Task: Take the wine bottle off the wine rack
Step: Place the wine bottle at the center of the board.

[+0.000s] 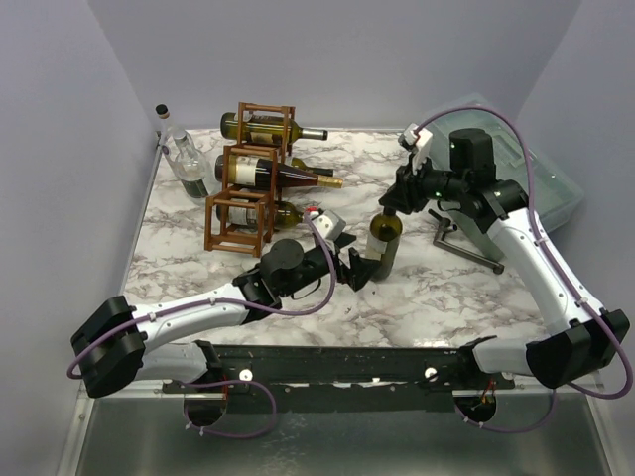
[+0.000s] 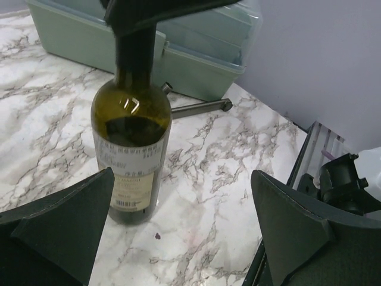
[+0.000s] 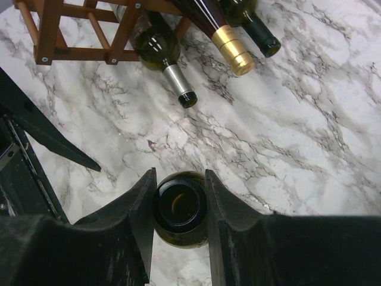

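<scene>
A dark green wine bottle (image 1: 383,244) stands upright on the marble table, right of the reddish-brown wine rack (image 1: 245,193). My right gripper (image 1: 391,204) is shut on its neck from above; in the right wrist view the fingers (image 3: 134,208) clamp the open bottle mouth (image 3: 180,205). My left gripper (image 1: 354,270) is open and empty, just left of the bottle's base. In the left wrist view the bottle (image 2: 132,137) stands ahead, near the left finger (image 2: 59,220), not between the fingers. Four bottles still lie in the rack (image 3: 77,30).
A clear bottle (image 1: 185,157) stands left of the rack. A pale green bin (image 1: 541,188) sits at the right edge and also shows in the left wrist view (image 2: 196,65). A metal tool (image 1: 461,248) lies in front of the bin.
</scene>
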Action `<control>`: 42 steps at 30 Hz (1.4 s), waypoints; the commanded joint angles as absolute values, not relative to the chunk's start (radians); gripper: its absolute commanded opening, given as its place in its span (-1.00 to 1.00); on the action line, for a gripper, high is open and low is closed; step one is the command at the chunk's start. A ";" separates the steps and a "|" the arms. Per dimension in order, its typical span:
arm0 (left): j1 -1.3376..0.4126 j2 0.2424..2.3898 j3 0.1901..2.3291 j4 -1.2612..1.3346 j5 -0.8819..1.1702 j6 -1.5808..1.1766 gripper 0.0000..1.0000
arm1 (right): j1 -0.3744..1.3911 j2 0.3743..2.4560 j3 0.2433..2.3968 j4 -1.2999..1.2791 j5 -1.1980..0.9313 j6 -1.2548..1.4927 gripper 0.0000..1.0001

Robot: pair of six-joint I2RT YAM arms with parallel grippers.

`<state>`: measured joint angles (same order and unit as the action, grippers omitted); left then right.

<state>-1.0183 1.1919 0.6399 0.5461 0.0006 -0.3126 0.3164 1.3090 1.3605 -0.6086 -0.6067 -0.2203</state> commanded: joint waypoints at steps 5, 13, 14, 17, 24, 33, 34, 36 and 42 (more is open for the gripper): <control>-1.017 1.266 0.744 0.473 0.019 -0.278 0.97 | 0.420 1.275 1.376 -0.598 -0.509 -0.261 -0.82; -1.017 1.284 0.752 0.474 0.009 -0.246 0.97 | 0.420 1.244 1.325 -0.598 -0.478 -0.265 -0.34; -1.017 1.286 0.752 0.474 0.008 -0.243 0.97 | 0.419 1.243 1.320 -0.598 -0.478 -0.259 -0.28; -1.017 1.288 0.751 0.474 0.008 -0.238 0.97 | 0.420 1.237 1.318 -0.606 -0.482 -0.245 -0.05; -1.017 1.285 0.744 0.474 0.008 -0.236 0.97 | 0.420 1.232 1.344 -0.607 -0.506 -0.205 0.40; -1.017 1.275 0.744 0.474 0.009 -0.245 0.97 | 0.420 1.236 1.482 -0.650 -0.529 -0.132 0.45; -1.017 1.275 0.747 0.474 0.008 -0.249 0.97 | 0.419 1.236 1.496 -0.652 -0.525 -0.125 0.46; -1.017 1.274 0.752 0.472 -0.019 -0.255 0.97 | 0.412 1.237 1.515 -0.648 -0.512 -0.107 0.47; -1.018 1.281 0.776 0.448 -0.042 -0.286 0.97 | 0.380 1.234 1.513 -0.579 -0.362 -0.054 0.56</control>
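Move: The wine bottle stands upright with its neck already in the right hand's fingers, its middle about 12 cm below them; the spot where it is to stand is some 2 cm left, 1 cm back and 26 cm below. The neck end of the silver-capped rack bottle is roughly 17 cm left, 10 cm ahead and 18 cm lower; the metal bar is about 26 cm right, 8 cm ahead on the table. From the open left hand, the wine bottle's middle is some 9 cm ahead, 6 cm right and 6 cm lower. The wine bottle's neck is carried about 2 cm left and a little back, staying level, and is then let go as the right fingers open wide while easing slightly back and right. The right hand then rises some 7.5 cm, clear of the bottle top. Meanwhile the left hand, still wide open, edges about 2 cm right and forward towards the bottle, sinks a little and waits beside it. ##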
